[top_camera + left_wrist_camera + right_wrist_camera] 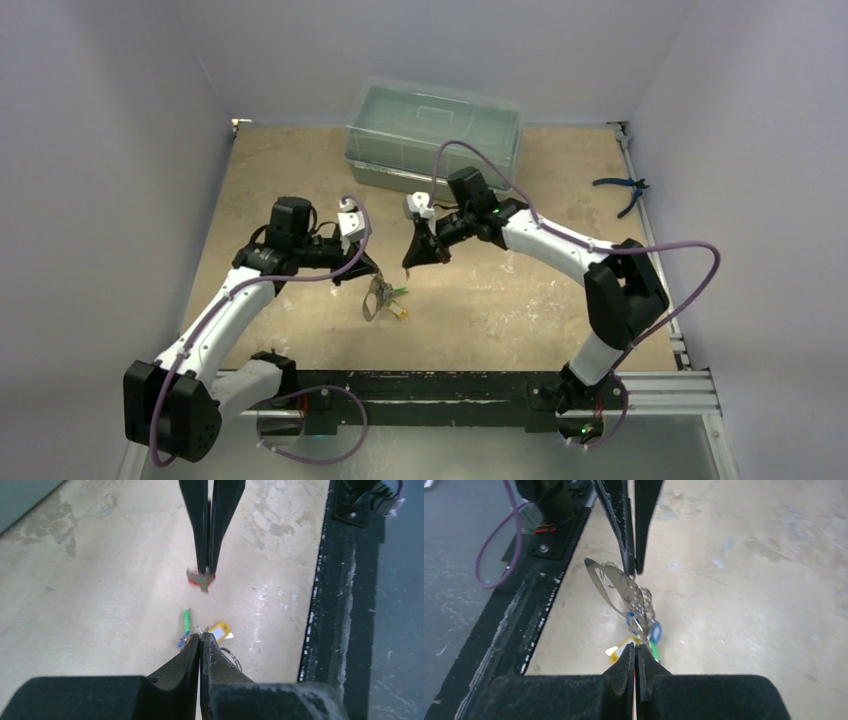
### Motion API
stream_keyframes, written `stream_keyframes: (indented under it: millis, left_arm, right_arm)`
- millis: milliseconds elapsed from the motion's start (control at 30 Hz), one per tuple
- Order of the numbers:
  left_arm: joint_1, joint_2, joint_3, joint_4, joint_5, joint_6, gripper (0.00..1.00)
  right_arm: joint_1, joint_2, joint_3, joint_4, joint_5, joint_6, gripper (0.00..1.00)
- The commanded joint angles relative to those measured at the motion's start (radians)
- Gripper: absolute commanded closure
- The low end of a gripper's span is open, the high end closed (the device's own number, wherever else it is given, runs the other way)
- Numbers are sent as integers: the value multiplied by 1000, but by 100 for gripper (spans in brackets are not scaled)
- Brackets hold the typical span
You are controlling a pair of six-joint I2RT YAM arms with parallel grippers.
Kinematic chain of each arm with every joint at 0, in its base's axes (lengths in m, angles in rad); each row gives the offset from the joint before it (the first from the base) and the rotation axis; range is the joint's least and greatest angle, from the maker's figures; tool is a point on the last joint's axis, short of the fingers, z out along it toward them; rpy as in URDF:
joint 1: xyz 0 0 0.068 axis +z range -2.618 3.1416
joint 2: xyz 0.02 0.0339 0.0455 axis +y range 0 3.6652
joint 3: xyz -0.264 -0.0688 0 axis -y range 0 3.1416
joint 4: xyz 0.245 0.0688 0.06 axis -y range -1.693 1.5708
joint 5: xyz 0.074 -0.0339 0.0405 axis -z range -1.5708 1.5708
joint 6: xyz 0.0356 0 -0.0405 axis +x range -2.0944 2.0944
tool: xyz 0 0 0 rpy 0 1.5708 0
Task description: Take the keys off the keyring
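My left gripper (pixel 372 274) is shut on the end of the grey metal key holder (pixel 374 299), which hangs just above the table. In the right wrist view the grey metal key holder hangs from the left fingers (pixel 628 540) with the bunch of keys: blue tags (pixel 656 631), a green one (pixel 654 650) and a yellow one (pixel 618 651). My right gripper (pixel 410 264) is shut on a red-headed key (pixel 201 579), held a short way apart from the bunch. The left wrist view shows the green tag (pixel 186 619), the yellow tag (pixel 220 629) and a thin ring (pixel 231 656) beside my left gripper (pixel 201 636).
A clear plastic lidded box (pixel 432 135) stands at the back centre. Blue-handled pliers (pixel 622 190) lie at the right edge. A black rail (pixel 440 388) runs along the near edge between the arm bases.
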Motion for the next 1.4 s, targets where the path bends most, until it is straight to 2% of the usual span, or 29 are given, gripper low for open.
stream_keyframes:
  millis: [0,267,433,800,1000,1033,1100,1200,1367]
  left_arm:
    - [9,22,39,24,-90,70,100]
    - [24,63,5,50,-216,186,100]
    - [46,112,-18,25,-259,273,100]
    - [48,185,-79,100,-333,238,100]
    - [71,259,-18,27,-316,249,100]
    - [74,273,-3,20,-305,242,99]
    - [83,294,22,18,-286,221,89]
    - [98,300,40,36,-274,190,77]
    - [146,289,100,6,-243,151,49]
  right_arm:
    - [-69,-87,-41,-32,54,36,100]
    - [-124,-157,-188,9,164,116,100]
    - [-128,-135,-229,54,206,174,100]
    - [-126,12,-222,89,239,240,100]
    - [-125,57,-177,5,262,244,100]
    - [-125,55,-177,3,272,247,97]
    - [-125,46,-180,5,286,252,91]
    - [-126,27,-184,-8,315,264,87]
    - [-132,-52,-193,-45,361,275,65]
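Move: The left gripper holds the keyring, which is to go onto bare table about 3 cm ahead and 16 cm below; its yellow-tagged key hangs roughly 4 cm right, 2 cm back and 12 cm below. For the red key in the right gripper, the open spot is some 8 cm right, 3 cm ahead and 15 cm below that hand, with the keyring hanging about 7 cm left, 2 cm back and 8 cm below. Draw the right gripper away from the keyring to its right, about 7 cm, then lower the red key some 11 cm to the table, turning the fingers clockwise and steeper, and start opening. Bring the left gripper forward and leftward, sink it about 11 cm while tipping its fingers down to lay the keyring, then open and back off forward and up. ##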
